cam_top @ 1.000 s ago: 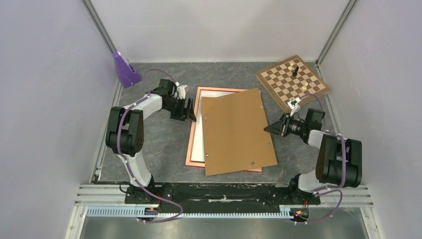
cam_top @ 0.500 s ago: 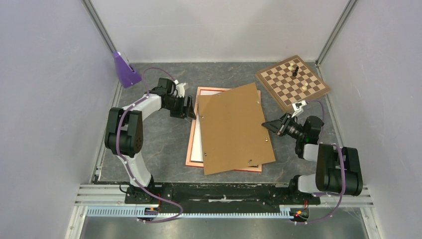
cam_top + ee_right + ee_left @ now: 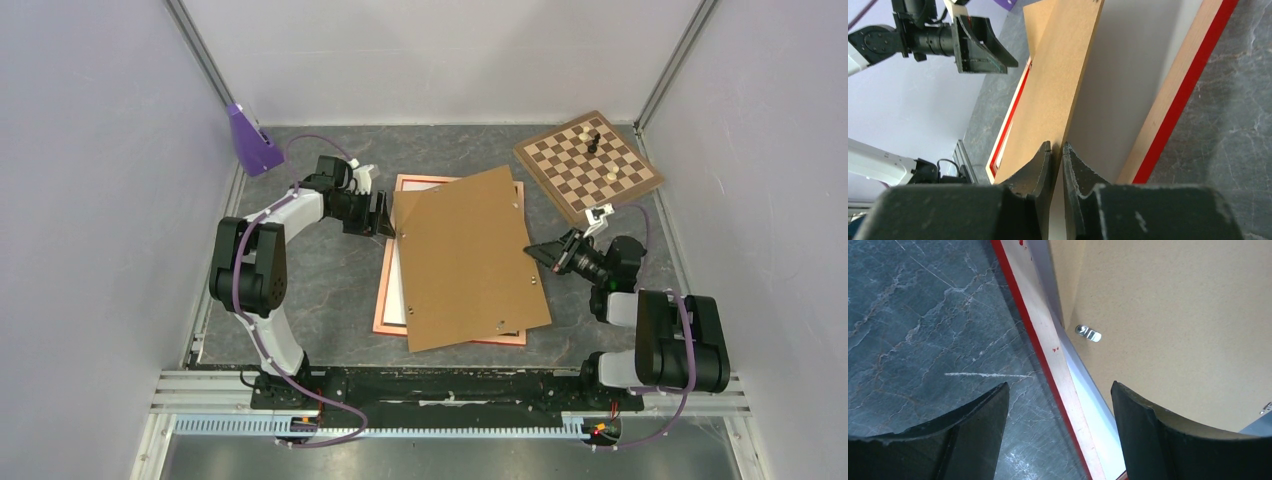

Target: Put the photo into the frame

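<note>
The orange-red frame lies flat mid-table. The photo lies in it white back up, showing at the left and top and under the board's raised right edge; its print side is hidden. A brown backing board with small clips lies skewed over both. My right gripper is shut on the board's right edge and holds that edge raised, with the white back and frame rail beneath. My left gripper is open and empty at the frame's upper left, its jaws either side of the frame rail and white strip.
A brown chessboard with a few pieces sits at the back right, close to the right arm. A purple object stands at the back left corner. White walls close in both sides and the back.
The backing board has swung, its upper left corner now further left over the frame. My right gripper has risen a little with the board's edge. The left gripper has barely moved.
</note>
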You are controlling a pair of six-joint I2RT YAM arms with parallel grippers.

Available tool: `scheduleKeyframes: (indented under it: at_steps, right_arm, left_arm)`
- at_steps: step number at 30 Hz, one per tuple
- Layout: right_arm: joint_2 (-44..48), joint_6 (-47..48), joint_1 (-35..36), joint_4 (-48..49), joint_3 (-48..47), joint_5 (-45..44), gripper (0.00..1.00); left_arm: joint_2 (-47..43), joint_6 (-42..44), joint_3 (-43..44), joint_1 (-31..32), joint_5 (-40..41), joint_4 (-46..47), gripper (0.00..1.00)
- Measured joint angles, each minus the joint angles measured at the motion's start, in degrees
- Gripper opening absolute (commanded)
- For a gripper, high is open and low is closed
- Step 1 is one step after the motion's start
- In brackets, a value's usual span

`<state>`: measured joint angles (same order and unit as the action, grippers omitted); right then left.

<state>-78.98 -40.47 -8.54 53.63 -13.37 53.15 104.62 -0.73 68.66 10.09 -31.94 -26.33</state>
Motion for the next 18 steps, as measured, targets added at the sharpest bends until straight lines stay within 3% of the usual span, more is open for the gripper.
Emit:
scheduleKeyframes:
  at_steps: [14, 18]
  right_arm:
    - [-3.3, 10.9, 1.8, -10.5, -2.8, 5.5, 0.32]
    - [-4.5, 13.1, 2.8, -12.4, -3.2, 6.9, 0.34]
  left_arm:
    - [0.7, -1.4, -2.0, 0.0, -4.9, 2.7, 0.76]
    - [1.4, -1.6, -2.5, 0.2, -5.7, 3.2, 0.75]
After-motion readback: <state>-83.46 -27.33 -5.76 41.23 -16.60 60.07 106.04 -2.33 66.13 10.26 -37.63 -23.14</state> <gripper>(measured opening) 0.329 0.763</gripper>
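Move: About 12 cm to the left of the right hand and 2 cm back lies the middle of the tilted backing board, its right edge pinched in that hand. The frame it is going onto, with the photo face down inside, is centred some 13 cm left, 1 cm back and 9 cm below; the chessboard is 14 cm right and 18 cm ahead, 8 cm lower. From the left hand, the frame's middle is roughly 13 cm right, 5 cm back and 3 cm down. Lowering the board's right edge towards the frame, the right hand sinks a little over 3 cm, drawing back and left about 2 cm each and turning some 10 degrees counter-clockwise. Partway down its fingers begin to part, ending the pinch with the board's edge still between them. The left hand, fingers still wide, edges about 1.5 cm right and 1 cm back and down at the frame's left rail. ##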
